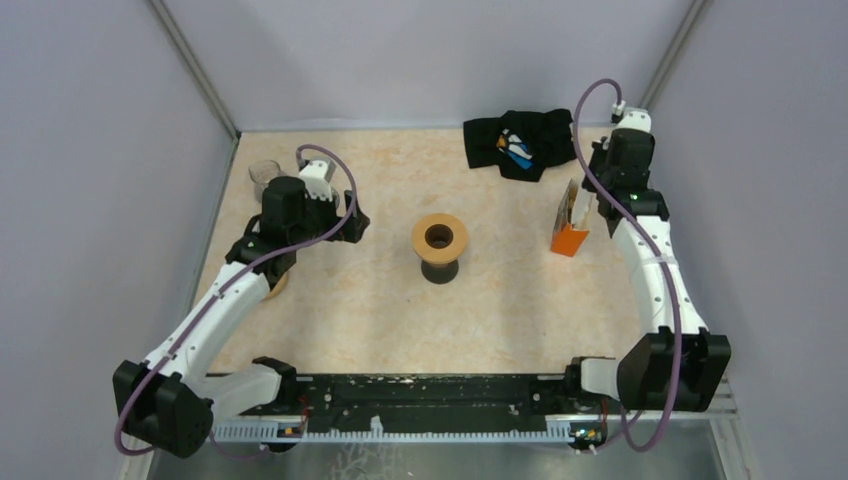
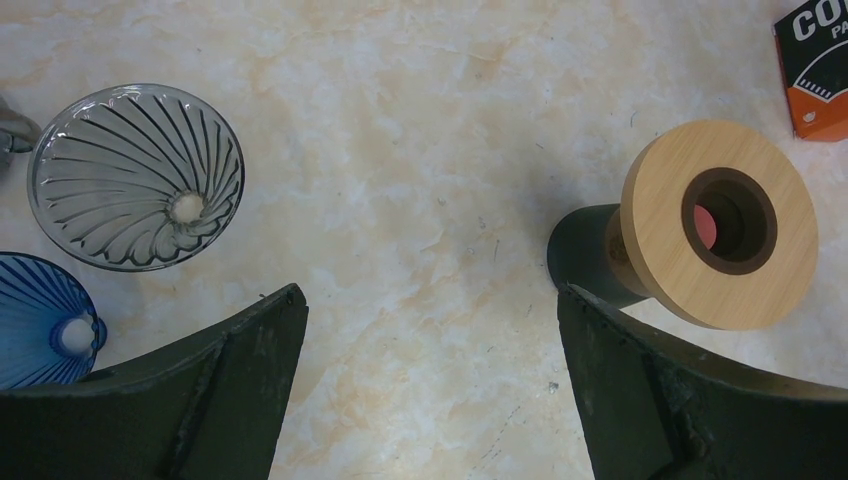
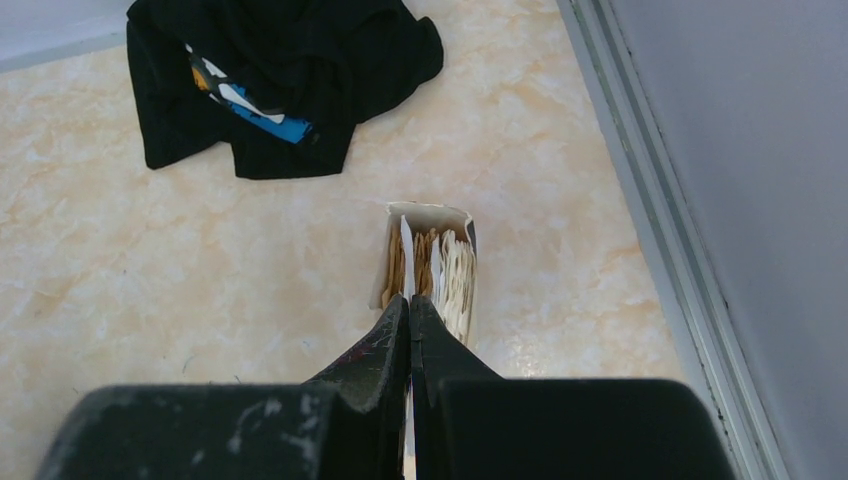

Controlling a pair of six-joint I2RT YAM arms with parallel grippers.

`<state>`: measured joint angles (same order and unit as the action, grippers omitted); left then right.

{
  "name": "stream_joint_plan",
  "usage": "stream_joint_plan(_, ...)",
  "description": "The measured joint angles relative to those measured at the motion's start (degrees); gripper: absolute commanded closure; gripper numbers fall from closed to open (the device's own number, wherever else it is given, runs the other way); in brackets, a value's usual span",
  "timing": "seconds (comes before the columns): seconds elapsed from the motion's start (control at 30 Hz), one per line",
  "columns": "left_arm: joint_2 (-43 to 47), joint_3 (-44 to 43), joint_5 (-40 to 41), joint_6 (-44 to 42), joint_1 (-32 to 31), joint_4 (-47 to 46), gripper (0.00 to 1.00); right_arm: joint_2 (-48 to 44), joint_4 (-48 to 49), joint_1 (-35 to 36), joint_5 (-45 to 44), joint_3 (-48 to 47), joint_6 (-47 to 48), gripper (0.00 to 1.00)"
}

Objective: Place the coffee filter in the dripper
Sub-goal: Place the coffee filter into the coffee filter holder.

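Note:
An open orange box (image 3: 430, 265) of coffee filters stands near the right wall. My right gripper (image 3: 410, 298) hovers right over it, shut on the thin white edge of one coffee filter (image 3: 404, 240) that sticks up from the pack. A clear grey glass dripper (image 2: 135, 175) sits on the table at the left, with a blue dripper (image 2: 45, 320) beside it. Just right of them my left gripper (image 2: 430, 290) hangs wide open over bare table, holding nothing. In the top view the left gripper (image 1: 352, 222) is left of centre and the right gripper (image 1: 590, 205) is beside the box (image 1: 570, 232).
A wooden ring stand (image 1: 439, 240) on a dark base stands mid-table, close to my left gripper's right finger (image 2: 640, 380). A crumpled black cloth (image 1: 518, 143) lies at the back right. Grey walls close in the table on three sides.

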<state>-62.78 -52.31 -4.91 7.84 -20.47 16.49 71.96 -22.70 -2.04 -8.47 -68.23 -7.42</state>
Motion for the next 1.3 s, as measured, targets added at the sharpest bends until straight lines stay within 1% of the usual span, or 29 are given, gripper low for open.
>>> stream_joint_plan(0.3, 0.13, 0.31, 0.0, 0.0, 0.0, -0.11, 0.01, 2.38, 0.42, 1.29, -0.46, 1.16, 1.73, 1.0)
stream_joint_plan(0.47, 0.13, 0.5, 0.0, 0.0, 0.0, -0.2, 0.01, 2.89, 0.35, 1.29, -0.7, 1.22, 1.9, 0.95)
stream_joint_plan(0.53, 0.13, 0.5, 0.02, 0.0, 0.0, -0.22, 0.01, 2.89, 0.35, 1.29, -0.74, 1.22, 1.86, 0.89)
stream_joint_plan(0.67, 0.13, 0.5, 0.02, 0.0, 0.0, -0.24, 0.01, 2.89, 0.33, 1.29, -0.72, 1.22, 1.73, 0.82)
stream_joint_plan(0.87, 0.13, 0.5, 0.0, 0.02, 0.0, -0.24, 0.01, 2.27, 0.2, 1.29, -0.68, 1.22, 1.33, 0.76)
stream_joint_plan(1.17, 0.13, 0.5, 0.0, 0.04, 0.0, -0.24, 0.01, -0.17, -0.02, 1.29, -0.7, 1.22, 0.76, 0.54)
stream_joint_plan(1.3, 0.13, 0.5, 0.04, 0.26, 0.02, -0.24, 0.01, -1.6, -0.7, 1.29, -0.9, 1.22, 0.59, 0.46)
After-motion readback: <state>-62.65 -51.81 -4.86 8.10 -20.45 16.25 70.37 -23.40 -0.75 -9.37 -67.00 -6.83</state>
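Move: My right hand, shut on a white coffee filter, is over the open filter box; the box's middle lies about 14 cm below, level with me fore and aft and 1 cm to the right. The black cloth is roughly 19 cm ahead and 9 cm left, the wood-topped stand some 30 cm left and 10 cm back. From my idle left hand the box is about 48 cm right, 6 cm ahead and 10 cm lower. I lower my right hand almost straight down about 2.5 cm, tipping it slightly down, to bring the pinched filter deeper into the box. There I pause and begin to open, let go of the filter, then rise about 2.5 cm while easing back a little over 1 cm, the fingers spreading to half open. ##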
